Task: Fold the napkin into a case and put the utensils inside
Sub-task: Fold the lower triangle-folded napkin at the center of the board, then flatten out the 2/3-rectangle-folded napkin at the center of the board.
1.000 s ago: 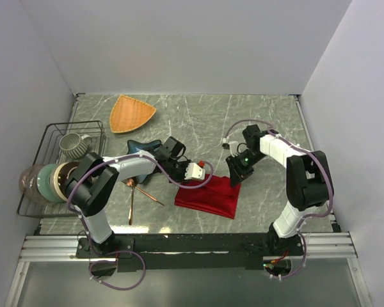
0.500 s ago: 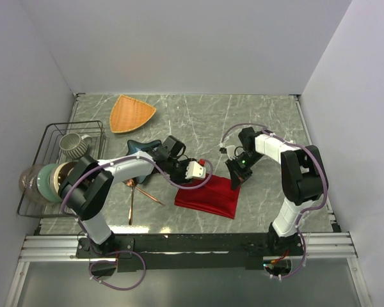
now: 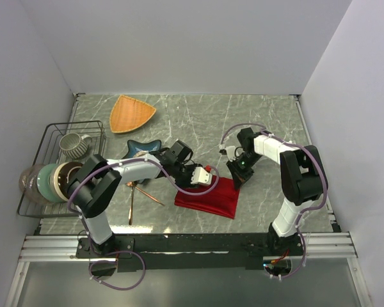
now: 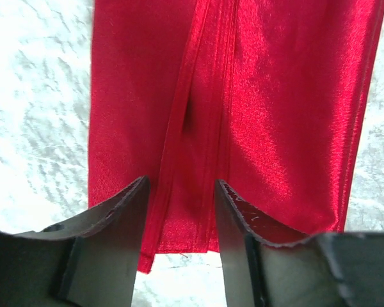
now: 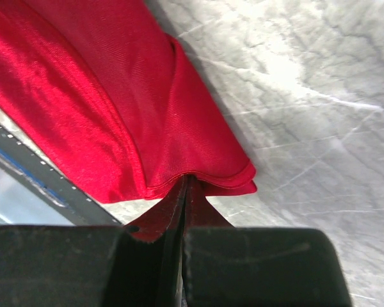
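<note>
The red napkin (image 3: 211, 198) lies folded into a thick rectangle near the table's front edge. My left gripper (image 3: 208, 177) hovers open over its far left corner. In the left wrist view its fingers (image 4: 115, 214) straddle a lengthwise fold of the napkin (image 4: 275, 96), and the left gripper (image 4: 181, 192) holds nothing. My right gripper (image 3: 237, 180) is at the napkin's far right corner. The right wrist view shows the right gripper (image 5: 187, 182) shut on the hem of the napkin (image 5: 83, 96). The copper utensils (image 3: 133, 197) lie on the table left of the napkin.
A blue star-shaped dish (image 3: 143, 147) sits behind the left arm, with an orange triangular plate (image 3: 131, 113) farther back. A wire rack (image 3: 50, 131) at the left holds a mug (image 3: 73, 144) and stacked bowls (image 3: 48, 181). The black front rail (image 3: 192, 243) runs just below the napkin.
The right gripper has closed on the napkin's hem. The left gripper has opened and slid right, over the napkin's far left corner.
</note>
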You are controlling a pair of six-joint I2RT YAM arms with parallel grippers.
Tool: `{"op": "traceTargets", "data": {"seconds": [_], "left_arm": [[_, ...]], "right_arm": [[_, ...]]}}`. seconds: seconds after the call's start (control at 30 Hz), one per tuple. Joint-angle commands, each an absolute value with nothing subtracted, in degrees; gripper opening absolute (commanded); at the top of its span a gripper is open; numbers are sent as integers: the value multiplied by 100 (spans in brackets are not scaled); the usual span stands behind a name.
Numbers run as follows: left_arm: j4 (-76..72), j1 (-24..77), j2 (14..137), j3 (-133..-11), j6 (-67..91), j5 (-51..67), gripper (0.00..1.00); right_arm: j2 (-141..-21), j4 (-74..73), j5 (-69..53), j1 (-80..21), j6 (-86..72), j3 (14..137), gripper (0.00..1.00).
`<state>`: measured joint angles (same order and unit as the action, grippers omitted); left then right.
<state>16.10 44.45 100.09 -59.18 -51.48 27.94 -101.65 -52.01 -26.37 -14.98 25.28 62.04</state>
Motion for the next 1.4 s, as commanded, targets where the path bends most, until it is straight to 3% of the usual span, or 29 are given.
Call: {"op": "traceTargets", "data": {"seconds": [0.0, 0.2, 0.57, 0.83, 1.03, 1.37], "left_arm": [[1476, 4509, 10142, -5950, -5273, 2673, 47], [1573, 4518, 10186, -5906, -5274, 2575, 28], [1705, 4535, 10178, -5950, -5344, 2575, 1], [1802, 4614, 10257, -5924, -5230, 2461, 1], [1775, 4755, 10274, -5836, -5142, 2259, 1], [1732, 4772, 10327, -5871, -4694, 2004, 1]], "right_arm": [[-10239, -5010, -2356, -1538, 2610, 6135, 0], [-10388, -4817, -2154, -1529, 2593, 6231, 0], [-10047, -5150, -2206, -1529, 2882, 6556, 3], [-9440, -5484, -3585, -1521, 2330, 7031, 12], [-9509, -4774, -4200, -1652, 1434, 6882, 18], [-10414, -4087, -3912, -1942, 598, 6346, 23]]}}
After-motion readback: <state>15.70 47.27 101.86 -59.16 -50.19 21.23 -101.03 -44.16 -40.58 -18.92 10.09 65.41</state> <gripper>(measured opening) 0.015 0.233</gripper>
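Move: The folded napkin's loose flap edge, running left to right across its top, lies right under the left hand's open fingers, about 2 cm below them. The star-shaped plate is some 16 cm left and 10 cm ahead of that hand, the utensils about 16 cm left and 4 cm back. The right hand's shut fingertips are at the napkin's right end; from them the flap edge under the left fingers is about 13 cm left and level front to back. The napkin's flap edge is pinched by the left hand, which sinks about 1.5 cm, shuts on it and stays there. The right fingers, still shut on the right end, first ease about 1 cm right and down, then open a little, let go and arc up some 7 cm and left towards the left hand, coming partly down again about 7.5 cm left of where they began, above the cloth. ##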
